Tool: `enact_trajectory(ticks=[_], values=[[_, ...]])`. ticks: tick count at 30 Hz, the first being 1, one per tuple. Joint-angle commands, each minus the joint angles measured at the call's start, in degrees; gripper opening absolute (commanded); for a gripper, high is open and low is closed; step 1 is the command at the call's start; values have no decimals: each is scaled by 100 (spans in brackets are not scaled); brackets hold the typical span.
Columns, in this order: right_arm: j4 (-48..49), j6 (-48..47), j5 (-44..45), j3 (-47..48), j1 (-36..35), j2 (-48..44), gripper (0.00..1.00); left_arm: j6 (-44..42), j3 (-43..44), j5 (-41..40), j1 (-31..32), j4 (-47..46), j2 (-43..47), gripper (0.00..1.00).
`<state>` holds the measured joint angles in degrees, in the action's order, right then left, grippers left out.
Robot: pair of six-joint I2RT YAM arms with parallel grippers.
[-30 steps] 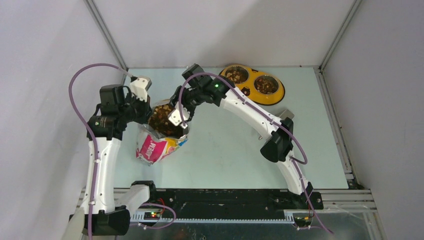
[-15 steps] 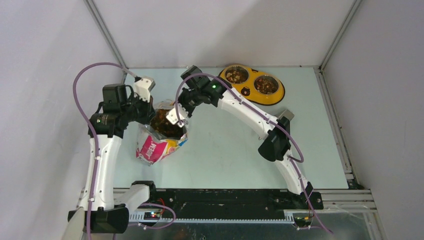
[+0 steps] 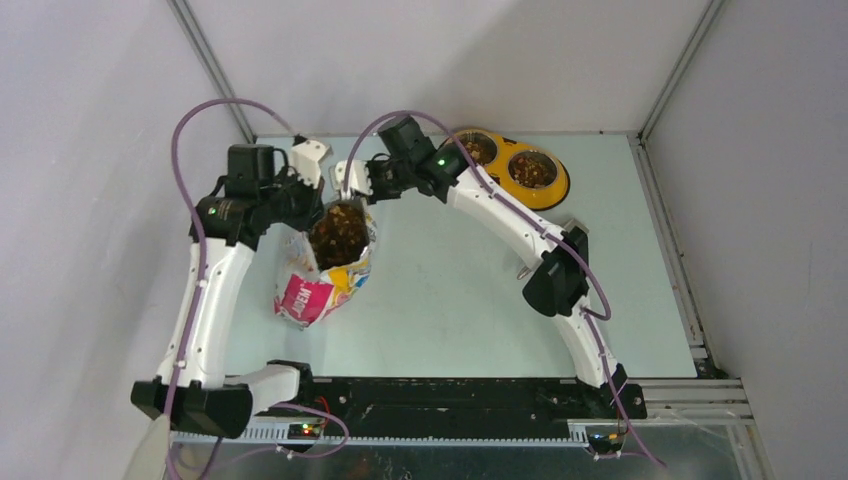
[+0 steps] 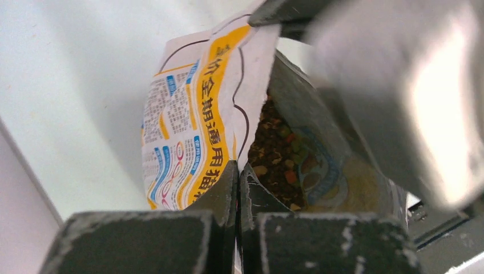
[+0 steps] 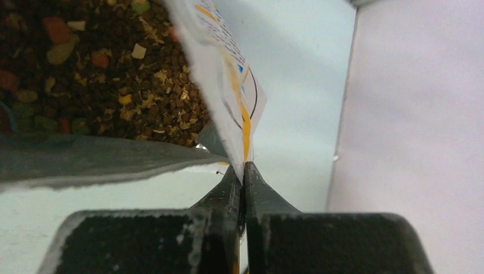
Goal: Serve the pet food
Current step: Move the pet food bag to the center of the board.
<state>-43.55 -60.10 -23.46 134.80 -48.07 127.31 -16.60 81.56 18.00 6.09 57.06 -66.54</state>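
Observation:
The glossy white, orange and pink bag [image 3: 318, 285] stands left of the table's middle, its mouth held open upward. Brown and tan pet food [image 3: 340, 232] fills it; kibble also shows in the left wrist view [image 4: 274, 154] and the right wrist view [image 5: 114, 85]. My left gripper [image 3: 311, 212] is shut on the left rim of the bag [image 4: 188, 125], jaws pressed together over the edge [image 4: 237, 171]. My right gripper [image 3: 363, 198] is shut on the far right rim [image 5: 225, 85], pinching the thin edge [image 5: 244, 170].
A yellow oval double-bowl feeder [image 3: 497, 184] sits at the back right, with kibble in both bowls. A grey metal piece [image 3: 572, 229] lies by the right arm's elbow. Enclosure walls stand close on the left, back and right.
The right gripper closed onto the bag's rim. Both arms moved toward the back of the table, and the bag's mouth stayed at about the same height between them.

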Motion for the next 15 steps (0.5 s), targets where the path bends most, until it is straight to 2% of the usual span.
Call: enact_trajectory(ticks=[1,5,7,8,9,10,11,12,13,14,15], values=[[1097,1736,1067,233,1071,-844,0,-138,561,-198,423,-34,-454,0],[821,2463,1354,140,1730,-1298,0,-65,1341,-239,620,-21,-1071,0],[860,2667,1418,-186,2019,-1721,0,-30,1902,-198,628,50,-1345,0],[920,2695,1514,-590,2166,-1887,0,-24,2293,-153,626,94,-1504,4],[1095,2689,1601,-1053,2221,-2232,0,-24,2491,-124,628,218,-1569,10],[1182,2679,1749,-1277,2315,-2397,0,-26,2794,-58,630,341,-1673,34],[1332,2694,1896,-1691,2380,-2725,0,-23,2883,-15,630,385,-1671,47],[1362,2721,1941,-1846,2436,-2867,0,-21,2892,57,630,363,-1584,69],[1357,2839,1979,-2099,2505,-3084,0,-19,2795,87,631,304,-1477,78],[1325,2998,2018,-2209,2527,-3250,0,-36,2472,126,631,132,-1206,93],[1324,3067,2097,-2414,2565,-3332,0,-50,2278,180,631,26,-898,97]])
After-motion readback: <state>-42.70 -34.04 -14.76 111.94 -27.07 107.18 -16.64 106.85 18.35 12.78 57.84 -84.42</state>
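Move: Both grippers already pinch the rim of the open pet food bag. The board's center lies about 16 cm right of the right hand and 5 cm back, some 22 cm below it; from the left hand it is roughly 24 cm right and 4 cm ahead. From the right hand, the bag's middle is about 11 cm back and 6 cm left, the bowl tray some 24 cm right and 14 cm ahead. The right hand keeps its pinch on the bag's rim and swings the bag fast to the right, some 22 cm with about 7 cm forward, nearly level, its wrist turning roughly 40 degrees clockwise and tipping somewhat. The left hand first goes along for about 7 cm forward and nearly as far right, then opens wide, lets go of its side of the rim and rises some 6 cm clear. ##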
